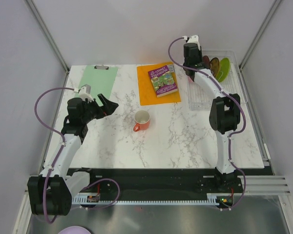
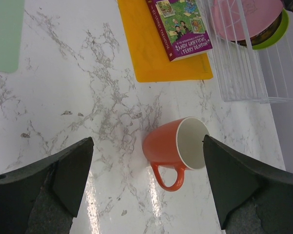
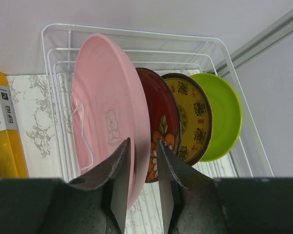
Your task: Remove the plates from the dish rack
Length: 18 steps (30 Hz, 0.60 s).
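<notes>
Several plates stand on edge in the dish rack (image 3: 136,36) at the table's far right. From left to right they are a large pink plate (image 3: 102,97), a dark red patterned plate (image 3: 162,105), a brown-and-yellow plate (image 3: 193,114) and a lime green plate (image 3: 224,112). My right gripper (image 3: 143,142) straddles the pink plate's rim, jaws narrow. One finger lies against the plate's face and the other stands a little off its back. In the top view it hangs over the rack (image 1: 205,95). My left gripper (image 1: 110,105) hovers wide open and empty above the table's left-middle.
An orange mug (image 2: 168,146) stands to the right of the left gripper (image 2: 147,141), handle toward the near side. A book (image 1: 162,80) lies on an orange mat (image 1: 149,95) beside the rack. A green clipboard (image 1: 97,78) lies at the far left.
</notes>
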Available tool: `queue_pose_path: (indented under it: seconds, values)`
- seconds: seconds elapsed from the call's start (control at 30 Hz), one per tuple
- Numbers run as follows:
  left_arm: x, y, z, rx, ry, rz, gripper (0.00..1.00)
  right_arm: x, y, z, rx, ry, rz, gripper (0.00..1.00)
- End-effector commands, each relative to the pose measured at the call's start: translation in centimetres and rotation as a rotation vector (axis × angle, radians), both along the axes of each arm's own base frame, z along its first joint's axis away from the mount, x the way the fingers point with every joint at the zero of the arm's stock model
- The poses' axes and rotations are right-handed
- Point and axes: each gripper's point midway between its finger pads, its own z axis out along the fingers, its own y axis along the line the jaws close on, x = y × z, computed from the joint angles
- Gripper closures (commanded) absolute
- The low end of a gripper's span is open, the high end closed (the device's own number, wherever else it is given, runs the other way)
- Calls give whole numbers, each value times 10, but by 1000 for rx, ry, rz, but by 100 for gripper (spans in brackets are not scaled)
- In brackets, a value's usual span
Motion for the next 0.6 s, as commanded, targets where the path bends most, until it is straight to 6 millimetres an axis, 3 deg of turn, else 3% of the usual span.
queue_pose_path:
  seconds: [0.0,0.1,0.13,0.23,0.37,0.57]
  values:
    - [2,6,5,35,-54,13,0,3,-6,2,-18,-8,-30,63]
    - [2,6,5,39,-55,12,0,4,-8,-6,-11,3,-30,64]
    - [2,7,5,41,-55,14,0,4,-8,-6,-12,3,-32,78]
    - [2,7,3,43,-51,14,0,5,-7,-2,-9,-4,-26,100]
    - [3,6,3,39,-45,12,2,1,-7,15,-35,-28,-40,100]
    - [0,5,-1,34,-23,7,0,-26,-15,85,-109,-170,-137,100]
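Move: The pink plate already stands between my right hand's part-open fingers, its near rim in their gap; its middle is about 7 cm ahead, 1 cm to the left and 6 cm lower. To the right of the pink plate, at about the same depth, come the dark red plate at some 5 cm, the yellow plate at 10 cm and the green plate at 15 cm. From my left hand the pink plate is roughly 26 cm ahead and 46 cm right, slightly lower. I shut my right fingers from about a third open and pinch the pink plate's near rim, easing down about 1 cm as they close. With the rim gripped, I shift some 1.5 cm right towards the dark red plate, then creep slightly back and up, rolling the hand's left side down and turning it clockwise, each about 5 degrees. ##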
